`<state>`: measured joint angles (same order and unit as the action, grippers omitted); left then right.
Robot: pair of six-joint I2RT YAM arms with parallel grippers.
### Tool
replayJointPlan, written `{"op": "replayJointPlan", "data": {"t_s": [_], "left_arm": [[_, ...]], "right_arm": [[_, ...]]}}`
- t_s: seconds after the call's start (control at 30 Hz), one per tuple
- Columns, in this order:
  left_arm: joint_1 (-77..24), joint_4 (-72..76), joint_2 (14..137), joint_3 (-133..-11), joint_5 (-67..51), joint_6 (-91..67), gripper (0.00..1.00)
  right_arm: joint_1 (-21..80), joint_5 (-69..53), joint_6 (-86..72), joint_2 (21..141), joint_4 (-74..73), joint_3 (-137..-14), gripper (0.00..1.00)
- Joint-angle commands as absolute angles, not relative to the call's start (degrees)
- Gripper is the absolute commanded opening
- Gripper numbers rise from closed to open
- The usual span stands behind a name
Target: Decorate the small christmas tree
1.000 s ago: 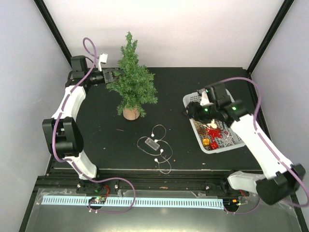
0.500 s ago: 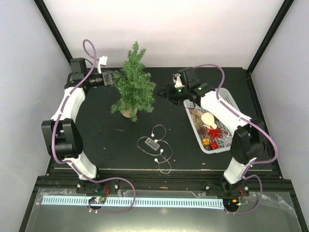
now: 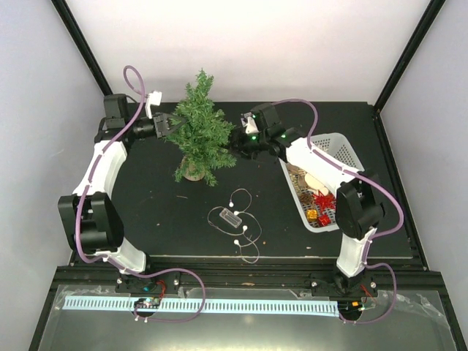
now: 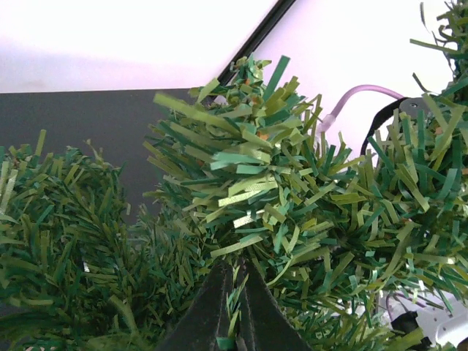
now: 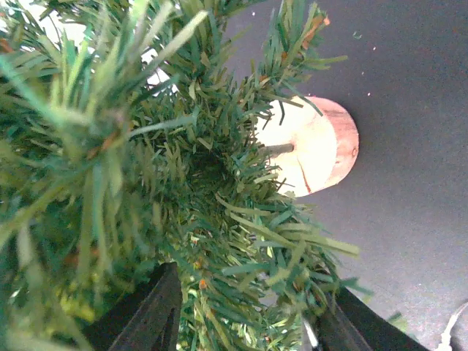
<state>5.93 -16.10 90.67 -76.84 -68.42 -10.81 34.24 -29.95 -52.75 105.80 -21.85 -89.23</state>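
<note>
The small christmas tree stands at the back left of the black table, leaning a little, its round wood stump on the mat. My left gripper is at the tree's upper left side, shut on a tuft of green needles. My right gripper has pushed into the right side of the tree. In the right wrist view its gripper is open, a bristly branch lying between the two fingers, with the stump beyond.
A white basket at the right holds red star ornaments, small gift boxes and a pale wooden piece. A string of lights with its clear battery box lies at the table's front centre. Black frame posts rise at the back corners.
My right arm has swung from over the basket to the tree's right side, its jaws narrowing around a branch. The tree tilted and shifted slightly. The left gripper kept its hold.
</note>
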Motion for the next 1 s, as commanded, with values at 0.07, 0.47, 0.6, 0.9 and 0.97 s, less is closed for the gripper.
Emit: {"op": "replayJointPlan", "data": {"t_s": [0.07,0.47,0.6,0.9,0.97], "left_arm": [[6.0,-17.8,87.6,-75.8,-68.2,-7.9,0.01],[6.0,-18.6,86.4,-74.8,-67.5,-6.9,0.02],[6.0,-19.4,86.6,-75.5,-68.1,-6.7,0.02],[4.5,-21.3,88.3,-76.7,-69.9,-6.3,0.01],[3.7,-21.4,88.5,-76.9,-70.0,-6.3,0.01]], "right_arm": [[34.9,-31.0,-52.9,108.4,-20.0,-91.3,0.44],[34.8,-25.6,-48.5,109.1,-26.3,-94.5,0.01],[34.5,-22.1,-46.0,107.0,-29.9,-95.3,0.01],[34.3,-19.1,-42.8,99.9,-35.2,-92.8,0.01],[34.3,-18.8,-42.4,98.4,-35.8,-91.7,0.01]]}}
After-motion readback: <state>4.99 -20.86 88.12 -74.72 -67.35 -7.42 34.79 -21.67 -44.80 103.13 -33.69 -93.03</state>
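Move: Set the open right gripper at the christmas tree's right-hand branches: the clump to pinch lies almost between its fingers, about 1 cm farther left and 3 cm below. The tree's wooden base is roughly 13 cm left, level fore and aft, some 17 cm down; the string lights lie about 16 cm back, 1 cm right and 20 cm below. From the left gripper, already shut on the tree, that clump is some 18 cm right, 2 cm back and 11 cm lower. Sink the right gripper about 2.5 cm into the foliage and shut its fingers on the branch clump, then draw it right and up some 3 cm each way, tipping the fingers about 10 degrees further down. Keep the left gripper clamped on the tree while easing it back 1.5 cm and slightly down. ##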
